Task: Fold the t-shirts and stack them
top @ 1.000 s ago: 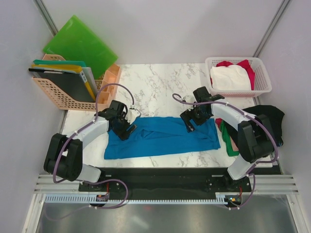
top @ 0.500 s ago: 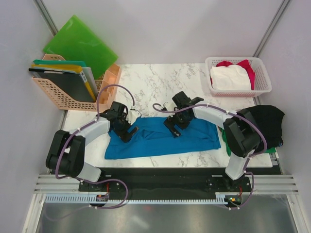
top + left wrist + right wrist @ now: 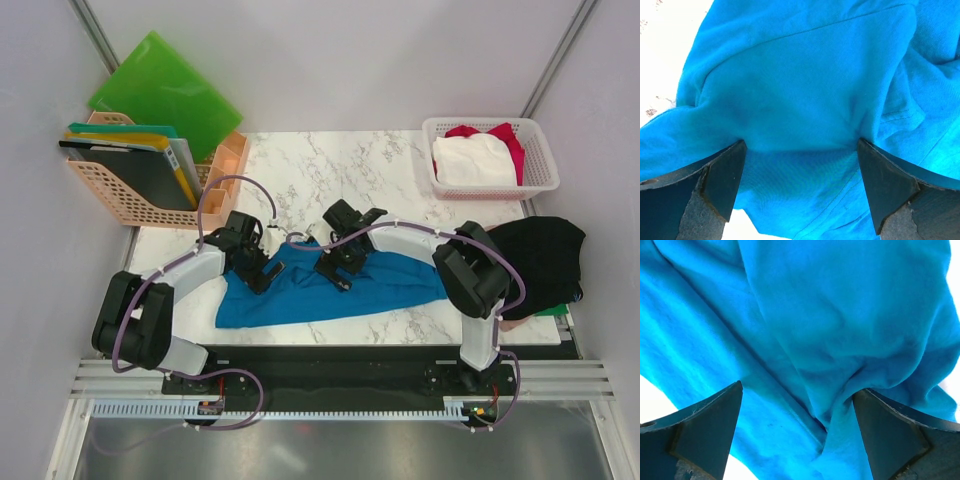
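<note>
A bright blue t-shirt [image 3: 380, 285] lies crumpled in a long strip across the front of the marble table [image 3: 340, 170]. My left gripper [image 3: 258, 270] stands open over its left part, fingertips down on the cloth. My right gripper [image 3: 335, 272] is open over the shirt's middle. Blue cloth [image 3: 805, 90] fills the left wrist view, bunched between the wide-apart fingers [image 3: 720, 182] of the left gripper [image 3: 801, 175]. The right wrist view shows a fold of the blue shirt [image 3: 840, 315] between the spread fingers [image 3: 890, 435] of the right gripper [image 3: 797, 425]. A black t-shirt [image 3: 545, 255] lies heaped at the right edge.
A white lattice basket [image 3: 490, 187] at the back right holds a white t-shirt [image 3: 472, 160] and a red one [image 3: 505, 135]. A peach file rack [image 3: 120, 200] with folders stands at the left, a green folder [image 3: 165, 95] leaning behind it.
My right gripper has slid left along the blue shirt from its right part to its middle. The left gripper has opened wider and stayed in place.
</note>
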`<state>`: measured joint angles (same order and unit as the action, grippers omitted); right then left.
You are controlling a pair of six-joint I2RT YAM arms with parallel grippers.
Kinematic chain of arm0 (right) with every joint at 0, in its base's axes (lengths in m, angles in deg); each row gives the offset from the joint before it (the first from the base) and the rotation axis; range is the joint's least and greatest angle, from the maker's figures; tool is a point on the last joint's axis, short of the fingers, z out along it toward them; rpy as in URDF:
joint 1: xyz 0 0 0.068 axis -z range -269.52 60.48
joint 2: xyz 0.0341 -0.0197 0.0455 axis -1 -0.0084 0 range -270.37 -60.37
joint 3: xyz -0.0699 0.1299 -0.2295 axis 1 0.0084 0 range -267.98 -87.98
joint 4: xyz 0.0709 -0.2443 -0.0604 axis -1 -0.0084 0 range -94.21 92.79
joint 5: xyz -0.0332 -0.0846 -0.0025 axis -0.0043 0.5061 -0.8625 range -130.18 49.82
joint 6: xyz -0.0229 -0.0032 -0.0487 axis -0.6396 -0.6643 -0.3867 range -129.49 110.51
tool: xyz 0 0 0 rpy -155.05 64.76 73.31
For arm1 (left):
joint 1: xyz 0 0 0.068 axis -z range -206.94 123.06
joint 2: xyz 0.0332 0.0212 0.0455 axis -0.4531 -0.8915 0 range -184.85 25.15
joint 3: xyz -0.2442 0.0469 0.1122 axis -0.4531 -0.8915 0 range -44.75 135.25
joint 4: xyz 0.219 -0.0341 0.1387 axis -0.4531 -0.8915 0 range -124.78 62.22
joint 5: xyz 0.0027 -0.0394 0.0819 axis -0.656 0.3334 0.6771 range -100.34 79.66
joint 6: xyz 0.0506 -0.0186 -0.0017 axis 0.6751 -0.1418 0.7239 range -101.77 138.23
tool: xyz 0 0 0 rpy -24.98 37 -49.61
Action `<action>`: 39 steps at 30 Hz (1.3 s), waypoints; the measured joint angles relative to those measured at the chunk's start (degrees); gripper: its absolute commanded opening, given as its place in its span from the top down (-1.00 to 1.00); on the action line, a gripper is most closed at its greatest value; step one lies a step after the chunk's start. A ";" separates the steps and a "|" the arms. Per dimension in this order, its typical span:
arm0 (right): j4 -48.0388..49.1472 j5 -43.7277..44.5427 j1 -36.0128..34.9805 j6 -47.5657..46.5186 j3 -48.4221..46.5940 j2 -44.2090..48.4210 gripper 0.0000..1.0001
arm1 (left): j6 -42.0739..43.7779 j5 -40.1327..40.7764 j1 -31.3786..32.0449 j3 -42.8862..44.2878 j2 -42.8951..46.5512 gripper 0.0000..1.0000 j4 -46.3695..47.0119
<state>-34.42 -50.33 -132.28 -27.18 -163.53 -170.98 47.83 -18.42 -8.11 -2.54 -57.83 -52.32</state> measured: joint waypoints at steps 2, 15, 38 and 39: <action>0.94 0.26 0.00 -0.50 1.05 0.61 -0.96 | 0.00 0.00 -0.02 -0.28 0.26 -1.00 0.28; 3.06 1.66 2.03 -3.76 7.74 5.27 -0.96 | 0.07 0.11 0.00 -0.44 0.44 -1.00 0.46; -0.13 3.15 9.31 -13.31 14.62 13.09 -0.96 | 0.07 -1.07 0.07 -1.51 0.85 -1.00 2.99; -1.81 3.69 9.66 -13.44 14.25 14.16 -0.96 | 0.04 -1.07 0.07 -1.68 0.98 -1.00 3.17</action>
<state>-36.23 -46.64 -122.62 -40.62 -149.28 -156.82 47.88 -19.49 -8.05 -4.22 -56.84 -49.15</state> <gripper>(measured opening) 0.982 0.994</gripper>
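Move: My open right hand is down on the middle of the folded blue t-shirt. The t-shirt's right end lies about 22 cm to its right and 2 cm nearer me, at about the same height. The black shirts are about 43 cm to its right, roughly level with it fore and aft, and the white basket 34 cm right and 25 cm farther out. From my left hand, also on the cloth, that right end is about 40 cm right and 2 cm back, and the left end 9 cm left, 2 cm back. With spread fingertips on the cloth, I sweep my right hand to the right along the t-shirt, from its middle towards the right end, about 10 cm in all, staying low for most of the way and rising 1 to 2 cm off the cloth at the very end. My left hand stays wide open, resting on the left part to hold it. ##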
